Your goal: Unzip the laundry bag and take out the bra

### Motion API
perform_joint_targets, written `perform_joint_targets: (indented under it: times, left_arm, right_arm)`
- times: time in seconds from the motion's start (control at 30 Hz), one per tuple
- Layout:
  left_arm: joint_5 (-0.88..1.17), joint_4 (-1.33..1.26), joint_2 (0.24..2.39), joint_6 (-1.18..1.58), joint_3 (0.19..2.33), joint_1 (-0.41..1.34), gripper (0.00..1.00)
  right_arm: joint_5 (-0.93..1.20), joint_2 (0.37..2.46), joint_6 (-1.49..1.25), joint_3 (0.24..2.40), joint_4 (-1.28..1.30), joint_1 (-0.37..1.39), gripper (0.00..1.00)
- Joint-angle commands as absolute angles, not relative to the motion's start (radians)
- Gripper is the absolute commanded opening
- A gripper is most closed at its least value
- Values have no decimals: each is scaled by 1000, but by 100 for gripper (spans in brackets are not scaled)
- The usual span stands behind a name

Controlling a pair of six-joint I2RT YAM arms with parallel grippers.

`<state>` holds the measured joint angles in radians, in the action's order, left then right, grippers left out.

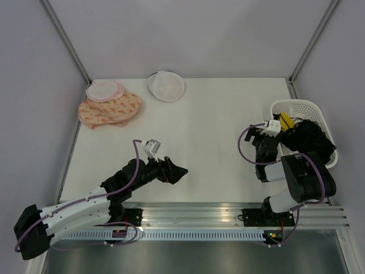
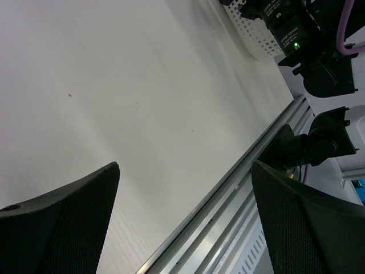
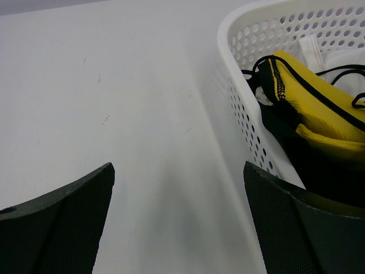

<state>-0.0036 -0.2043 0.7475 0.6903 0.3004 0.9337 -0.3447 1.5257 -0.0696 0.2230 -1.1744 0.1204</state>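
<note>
A round white mesh laundry bag (image 1: 165, 85) lies shut at the far middle of the table. The bra is hidden; what the bag holds does not show. My left gripper (image 1: 177, 171) hovers low near the table's front edge, far from the bag. In the left wrist view it (image 2: 185, 165) is open, with only bare table and the front rail between the fingers. My right gripper (image 1: 259, 137) stands just left of the basket. In the right wrist view it (image 3: 178, 165) is open and empty.
A white perforated basket (image 1: 296, 105) at the right edge holds black and yellow garments (image 3: 311, 108). At the far left lie a round pinkish pouch (image 1: 104, 90) and a peach patterned pouch (image 1: 108, 109). An aluminium rail (image 2: 228, 194) runs along the front edge.
</note>
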Motion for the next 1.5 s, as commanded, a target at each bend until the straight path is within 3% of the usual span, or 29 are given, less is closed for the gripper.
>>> perform_joint_targets:
  times: [0.0,0.27,0.53,0.93,1.47]
  left_arm:
    - [-70,-111,678,673,291,937,100]
    - [-241,263,404,759,359,939,100]
    - [-276,359,183,799,357,937,100]
    - [-353,463,215,830,416,937,100]
    - [-301,321,301,807,333,937,100]
  right_arm:
    - [-331,1528,-67,219,-1235,117,98]
    - [-331,1532,-67,215,-1249,117,98]
    - [-331,1528,-67,218,-1236,117,98]
    - [-331,1528,-67,218,-1236,118,98]
    - [-331,1528,-67,218,-1235,117,98]
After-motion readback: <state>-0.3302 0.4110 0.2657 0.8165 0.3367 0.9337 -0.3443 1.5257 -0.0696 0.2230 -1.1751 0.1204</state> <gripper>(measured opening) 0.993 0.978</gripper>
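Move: No laundry bag lies in the middle of the table yet; the next one to open isn't in view. The white mesh bag at the far edge is about 63 cm ahead of the left gripper, 7 cm to its left and 14 cm below. The orange cloth lies roughly 48 cm ahead and 44 cm left, the pink-rimmed bag on it some 59 cm ahead and 49 cm left. From the idle right gripper, the mesh bag is about 43 cm ahead and 52 cm left. Swing the empty left gripper to its left, about 10 cm over the bare near part of the table, clearing the middle. Let it rise some 4 cm on the way and sink back to its starting height, turning the wrist about 20 degrees counter-clockwise so that the fingers point farther forward. Keep the fingers wide open and touch nothing. ##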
